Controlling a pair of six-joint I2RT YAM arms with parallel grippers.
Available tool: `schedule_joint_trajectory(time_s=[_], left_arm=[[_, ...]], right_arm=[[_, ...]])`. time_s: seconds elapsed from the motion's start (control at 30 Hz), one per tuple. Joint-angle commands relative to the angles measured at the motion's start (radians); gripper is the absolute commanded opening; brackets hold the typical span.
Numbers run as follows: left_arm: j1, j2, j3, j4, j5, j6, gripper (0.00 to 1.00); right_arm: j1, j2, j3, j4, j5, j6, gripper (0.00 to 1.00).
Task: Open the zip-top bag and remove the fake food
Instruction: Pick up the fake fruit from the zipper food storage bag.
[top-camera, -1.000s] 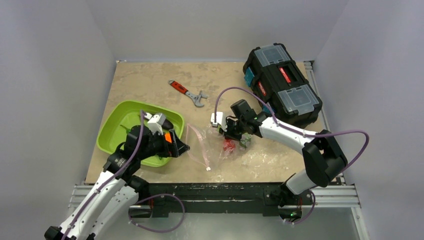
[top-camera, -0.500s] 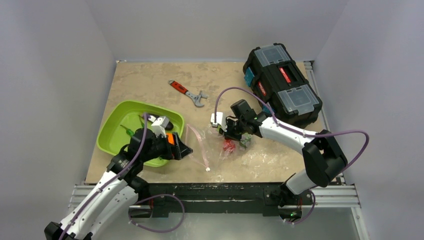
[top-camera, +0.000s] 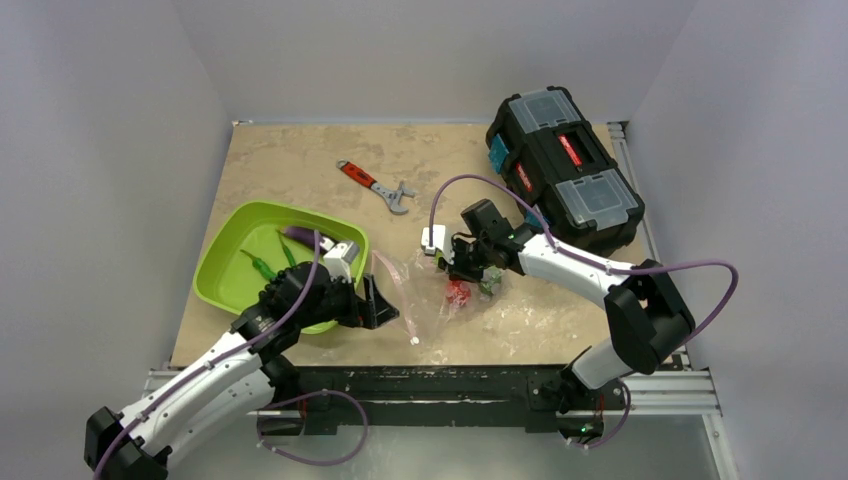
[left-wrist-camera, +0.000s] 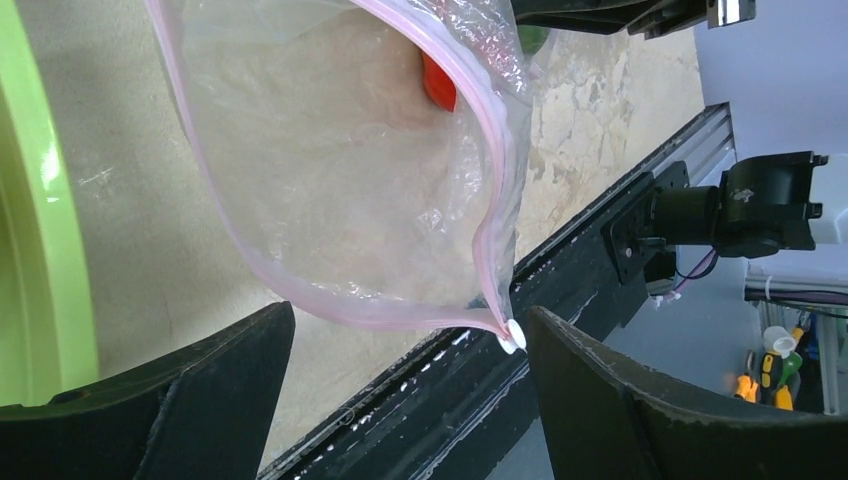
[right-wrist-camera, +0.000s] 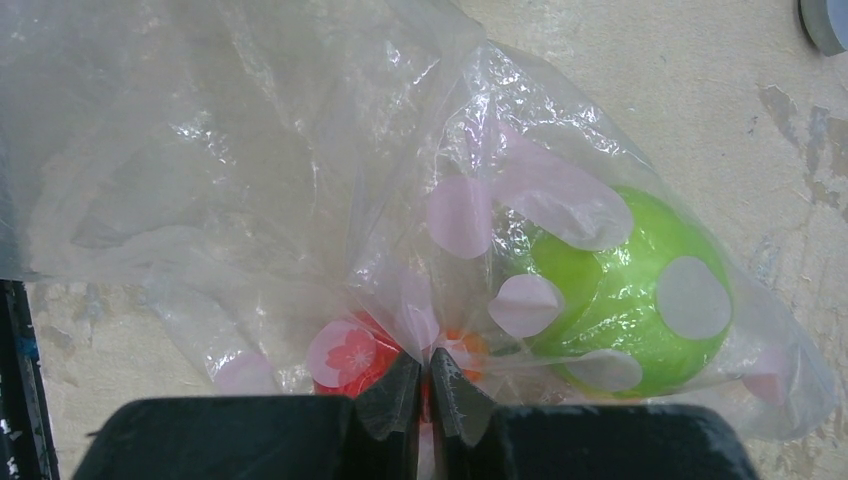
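Note:
The zip-top bag (top-camera: 420, 295) lies crumpled on the table with its pink zip strip (left-wrist-camera: 490, 130) parted into an open loop and a white slider (left-wrist-camera: 514, 335) at the loop's end. Fake food shows inside it: a red piece (right-wrist-camera: 350, 365) and a green round piece (right-wrist-camera: 620, 290). My right gripper (right-wrist-camera: 424, 365) is shut on a fold of the bag's plastic at the closed end. My left gripper (left-wrist-camera: 410, 315) stands open just before the bag's mouth, holding nothing. A purple eggplant (top-camera: 300, 236) and green pods (top-camera: 262, 265) lie in the green tray (top-camera: 225, 265).
A red-handled wrench (top-camera: 375, 186) lies at the table's middle back. A black toolbox (top-camera: 562, 165) stands at the back right. The black front rail (left-wrist-camera: 600, 230) runs close beside the bag's slider end. The tray's rim (left-wrist-camera: 40, 220) is just left of my left gripper.
My left arm has swung from over the green tray to the right, down to the bag's open mouth. The right gripper has stayed pinched on the bag.

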Motion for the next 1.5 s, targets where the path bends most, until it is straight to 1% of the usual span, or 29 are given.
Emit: schedule_joint_trajectory(time_s=[0.0, 0.1, 0.37, 0.57, 0.73, 0.8, 0.93, 1.03, 1.13, 1.17, 1.27, 1.33, 1.4, 1.47], left_arm=[[-0.037, 0.029, -0.016, 0.093, -0.047, -0.033, 0.84], [-0.054, 0.043, -0.023, 0.116, -0.055, -0.041, 0.82], [-0.086, 0.086, -0.024, 0.164, -0.062, -0.047, 0.81], [-0.103, 0.108, -0.031, 0.197, -0.060, -0.040, 0.79], [-0.110, 0.138, -0.030, 0.224, -0.052, -0.040, 0.72], [-0.115, 0.149, -0.027, 0.233, -0.050, -0.041, 0.68], [-0.124, 0.158, -0.020, 0.228, -0.057, -0.037, 0.64], [-0.126, 0.125, -0.002, 0.149, -0.091, -0.011, 0.63], [-0.126, 0.048, 0.022, 0.040, -0.132, 0.022, 0.65], [-0.126, 0.019, 0.033, 0.001, -0.141, 0.034, 0.66], [-0.125, -0.045, 0.066, -0.103, -0.170, 0.058, 0.68], [-0.125, -0.056, 0.087, -0.174, -0.194, 0.057, 0.68], [-0.124, -0.047, 0.105, -0.246, -0.227, 0.029, 0.66], [-0.125, -0.036, 0.111, -0.297, -0.276, 0.003, 0.60]], right_arm=[[0.002, 0.005, 0.028, -0.012, -0.017, -0.019, 0.07], [0.002, 0.005, 0.028, -0.013, -0.017, -0.020, 0.08], [0.003, 0.007, 0.028, -0.017, -0.022, -0.024, 0.11], [0.003, 0.007, 0.027, -0.023, -0.031, -0.031, 0.16], [0.003, 0.002, 0.029, -0.034, -0.045, -0.037, 0.23], [0.003, -0.004, 0.030, -0.040, -0.056, -0.042, 0.26], [0.002, -0.023, 0.031, -0.056, -0.080, -0.055, 0.35], [0.002, -0.038, 0.030, -0.065, -0.096, -0.064, 0.40], [0.002, -0.050, 0.031, -0.076, -0.109, -0.074, 0.44], [-0.001, -0.054, 0.033, -0.083, -0.118, -0.080, 0.47], [-0.007, -0.074, 0.039, -0.116, -0.150, -0.112, 0.49], [-0.014, -0.098, 0.039, -0.143, -0.170, -0.152, 0.50], [-0.021, -0.129, 0.028, -0.167, -0.187, -0.201, 0.50], [-0.021, -0.163, 0.002, -0.189, -0.196, -0.289, 0.50]])
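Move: The left hand's open fingers hang at the bag mouth, whose middle lies about 3 cm to the right, level fore and aft and 5 cm below; the zipper slider is 5 cm right and 7 cm back, the green tray's middle 20 cm left and 7 cm ahead. From the right hand, already pinching the film, the red fruit lies 3 cm back, 1 cm right and 3 cm below, the green fruit 5 cm ahead and 3 cm left, and the dark green piece 1 cm back and 7 cm right. Spreading from nearly shut to half open, the right fingers let go of the bag film, then the hand shifts back about 3 cm over the red fruit and rises 2 cm at the end. The left hand first eases some 3 cm right and 2 cm down at the bag mouth, its fingers partly closing, then reverses about 4 cm left and nearly 3 cm up; whether it touches the film isn't clear. ##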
